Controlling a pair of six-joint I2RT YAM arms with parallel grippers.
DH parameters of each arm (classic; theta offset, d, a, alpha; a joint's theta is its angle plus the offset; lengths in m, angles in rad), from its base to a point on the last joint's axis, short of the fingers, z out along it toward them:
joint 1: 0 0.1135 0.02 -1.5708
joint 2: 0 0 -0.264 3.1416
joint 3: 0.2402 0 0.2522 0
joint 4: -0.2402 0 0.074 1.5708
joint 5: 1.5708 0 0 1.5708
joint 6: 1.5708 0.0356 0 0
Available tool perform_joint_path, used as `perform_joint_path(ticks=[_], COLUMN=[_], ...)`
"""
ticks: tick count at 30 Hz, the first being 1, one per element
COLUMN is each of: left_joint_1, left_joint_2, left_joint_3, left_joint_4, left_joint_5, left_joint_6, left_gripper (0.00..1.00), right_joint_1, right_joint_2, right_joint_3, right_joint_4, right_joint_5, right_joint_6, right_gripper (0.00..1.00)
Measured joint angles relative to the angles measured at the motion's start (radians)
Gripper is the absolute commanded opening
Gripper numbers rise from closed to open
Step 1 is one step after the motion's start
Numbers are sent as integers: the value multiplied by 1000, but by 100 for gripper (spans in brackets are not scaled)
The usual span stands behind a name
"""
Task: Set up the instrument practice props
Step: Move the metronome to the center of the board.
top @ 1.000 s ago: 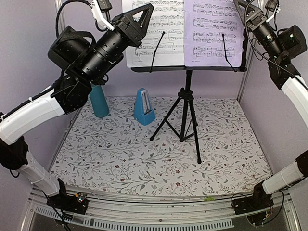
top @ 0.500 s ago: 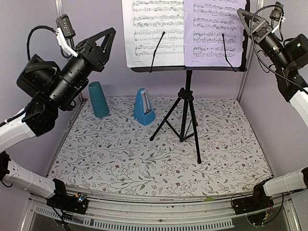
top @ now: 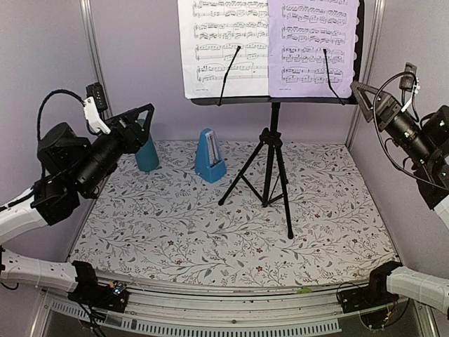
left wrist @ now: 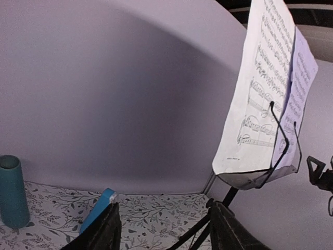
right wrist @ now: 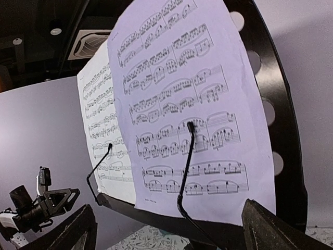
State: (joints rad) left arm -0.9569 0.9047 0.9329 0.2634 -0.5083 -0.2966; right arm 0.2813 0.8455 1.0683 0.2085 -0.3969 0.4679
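The black tripod music stand [top: 274, 144] is upright at the back of the table. On its perforated tray [right wrist: 276, 130] rest a white page [top: 223, 42] and a lavender page [top: 312, 42], each under a wire holder. The small blue metronome [top: 210, 156] stands on the table left of the tripod legs. My left gripper [top: 144, 116] hangs open and empty at the left, in front of the teal cup. My right gripper [top: 360, 95] is open and empty at the right, just off the tray's right edge. The left wrist view shows the white page [left wrist: 260, 94] and the metronome [left wrist: 99, 208].
A tall teal cup [top: 148, 157] stands at the back left, partly hidden by my left gripper. Purple walls close in the back and both sides. A floral mat [top: 231, 225] covers the table. The tripod legs [top: 280, 189] spread over the mat's back middle.
Both arms have come down and away from the pages, the left one out to the left, the right one out to the right. Both pairs of jaws have spread wider.
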Motion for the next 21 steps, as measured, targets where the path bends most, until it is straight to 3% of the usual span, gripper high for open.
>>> perform_joint_path(ticks=[5, 7, 13, 21], left_joint_1=[68, 100, 210, 354], left_joint_2=[32, 63, 229, 541], left_joint_3=[-48, -54, -13, 233], left_joint_4=[-63, -79, -103, -137], left_joint_5=[21, 42, 138, 312], left_joint_6=[-67, -79, -92, -45], left_gripper=[90, 93, 94, 91], right_joint_1=[0, 0, 0, 0], right_joint_2=[-114, -146, -180, -185], right_joint_3=[-188, -247, -354, -435], right_joint_4=[-79, -113, -157, -178], right_joint_5=[55, 78, 115, 143], right_joint_6=[-12, -16, -21, -24], right_gripper=[99, 99, 99, 99])
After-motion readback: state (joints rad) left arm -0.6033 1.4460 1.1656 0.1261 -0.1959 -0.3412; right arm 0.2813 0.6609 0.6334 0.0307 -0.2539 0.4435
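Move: From the left hand, the metronome stands roughly 28 cm ahead, about 12 cm to the right and some 36 cm below. The teal cup stands some 27 cm to the left of the metronome, a couple of centimetres farther out; the music stand's tripod is about 24 cm to the metronome's right and 8 cm nearer. From the right hand the metronome lies around 39 cm left, 27 cm ahead and 42 cm below. Swooping down and then increasingly forward, the empty left hand closes in on the metronome, going about 16 cm out and 12 cm down while its fingers open wide and it tips nose-down some 20 degrees, its left side rolling up. The right hand, still open, sinks almost straight down about 19 cm beside the music stand, also tipping down. Neither touches anything. ##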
